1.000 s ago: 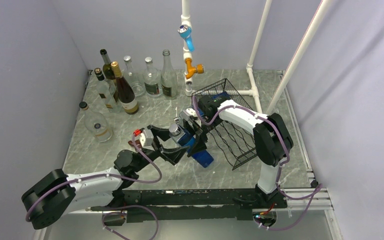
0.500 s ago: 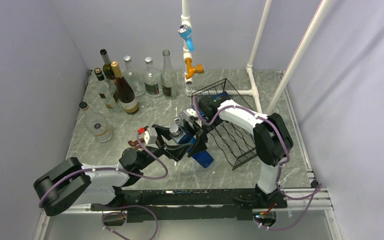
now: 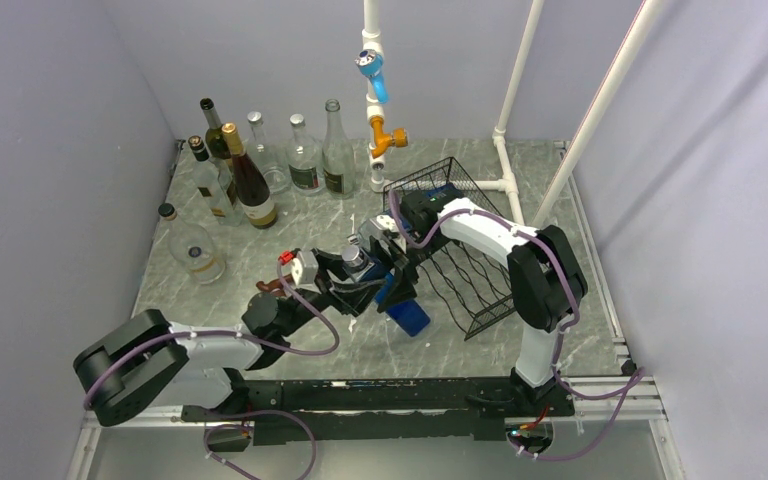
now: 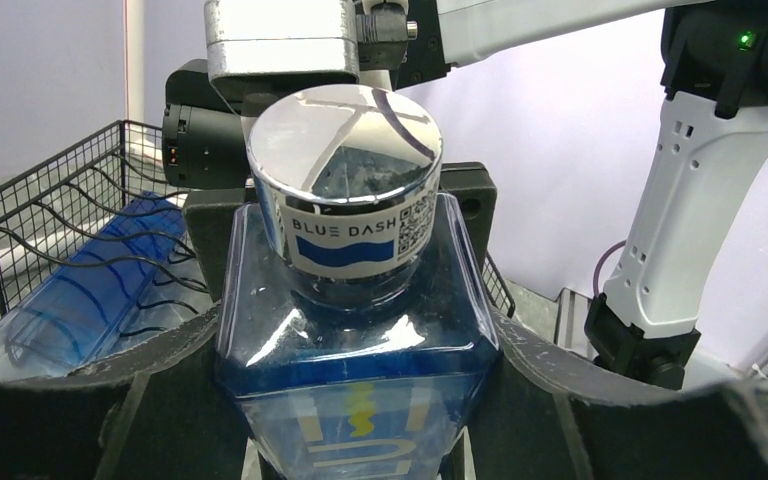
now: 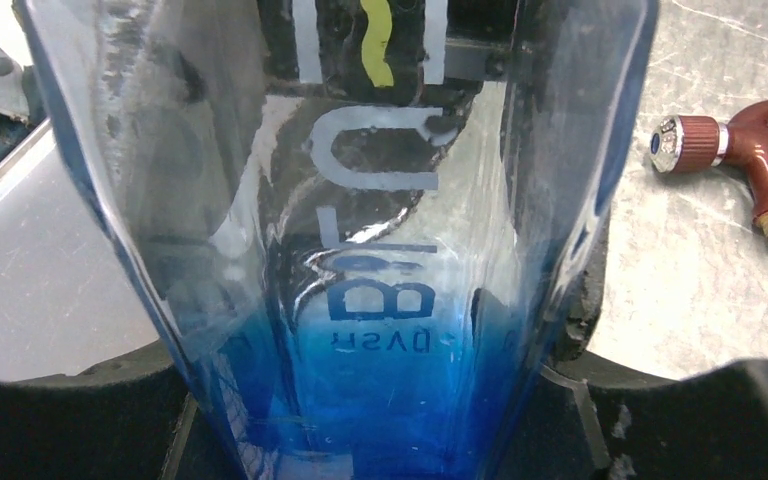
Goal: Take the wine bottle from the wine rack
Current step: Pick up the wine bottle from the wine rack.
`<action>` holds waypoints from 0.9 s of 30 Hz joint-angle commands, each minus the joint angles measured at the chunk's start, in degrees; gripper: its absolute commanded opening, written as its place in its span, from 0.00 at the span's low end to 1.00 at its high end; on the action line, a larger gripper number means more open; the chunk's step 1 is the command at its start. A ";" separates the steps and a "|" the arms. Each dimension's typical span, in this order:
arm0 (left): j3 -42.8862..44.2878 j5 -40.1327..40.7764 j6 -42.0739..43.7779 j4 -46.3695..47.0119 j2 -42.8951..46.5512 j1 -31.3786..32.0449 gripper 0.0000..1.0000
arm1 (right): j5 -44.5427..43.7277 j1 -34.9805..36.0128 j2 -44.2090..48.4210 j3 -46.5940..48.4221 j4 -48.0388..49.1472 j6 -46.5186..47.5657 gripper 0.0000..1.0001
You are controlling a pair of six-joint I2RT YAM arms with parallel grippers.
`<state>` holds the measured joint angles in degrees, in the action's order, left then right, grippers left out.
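Observation:
The wine bottle (image 3: 396,300) is clear blue glass with a silver cap, and it hangs tilted just left of the black wire wine rack (image 3: 465,270), outside it. My right gripper (image 3: 398,280) is shut on the bottle's lower body (image 5: 360,250), a black finger (image 5: 680,420) on each side. My left gripper (image 3: 363,281) is shut on the bottle's shoulders (image 4: 355,420) below the cap; its pads (image 4: 160,400) press both sides. A second blue bottle (image 4: 80,290) lies inside the rack (image 4: 50,200).
Several glass bottles (image 3: 250,170) stand at the back left, and a round one (image 3: 195,252) stands nearer. A white pipe frame (image 3: 510,100) with blue and orange fittings (image 3: 372,75) rises behind the rack. A brown tap fitting (image 5: 750,160) lies on the marble table (image 3: 260,240).
My left arm has edged slightly forward to the right, and its jaws have closed from wide open onto the bottle's shoulders. The right arm and the bottle have stayed put.

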<state>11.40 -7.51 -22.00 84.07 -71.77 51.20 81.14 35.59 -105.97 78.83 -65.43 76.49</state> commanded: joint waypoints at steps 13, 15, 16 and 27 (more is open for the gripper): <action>7.41 -4.70 3.45 -25.43 21.09 0.27 0.00 | 5.38 -0.50 1.80 4.10 -11.59 12.64 0.99; 7.79 -3.98 4.50 -28.68 23.49 0.28 0.00 | 5.13 -0.84 1.94 4.21 -12.03 13.34 0.99; 8.24 -3.56 5.16 -30.48 24.80 0.24 0.00 | 5.06 -1.06 2.06 4.35 -12.43 13.79 0.99; 14.19 1.15 14.03 -49.27 34.45 -0.24 0.00 | 4.80 -4.15 2.99 3.99 -12.95 15.06 0.99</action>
<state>18.46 -9.04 -12.16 33.28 -41.04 51.24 84.09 32.23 -105.54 81.06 -77.54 88.33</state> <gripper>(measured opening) 0.652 0.991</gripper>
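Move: Both hands already hold the tilted blue bottle. Its middle is about 6 cm below and 3 cm right of the left hand, level front to back, and within some 2 cm of the right hand. From the left hand, the second blue bottle in the rack lies roughly 26 cm ahead, 10 cm right; the rack's middle 15 cm ahead, 22 cm right; the brown tap 12 cm ahead, 20 cm left, all some 15–20 cm lower. The right fingers let go of the blue bottle, opening wide as that hand rises about 2 cm, then it eases right and slightly forward. Keeping its pinch near the bottle's shoulders, the left hand draws the bottle back and a little up, then left about 2.5 cm, out from between the right fingers, rolling some 15 degrees with its left side rising. ##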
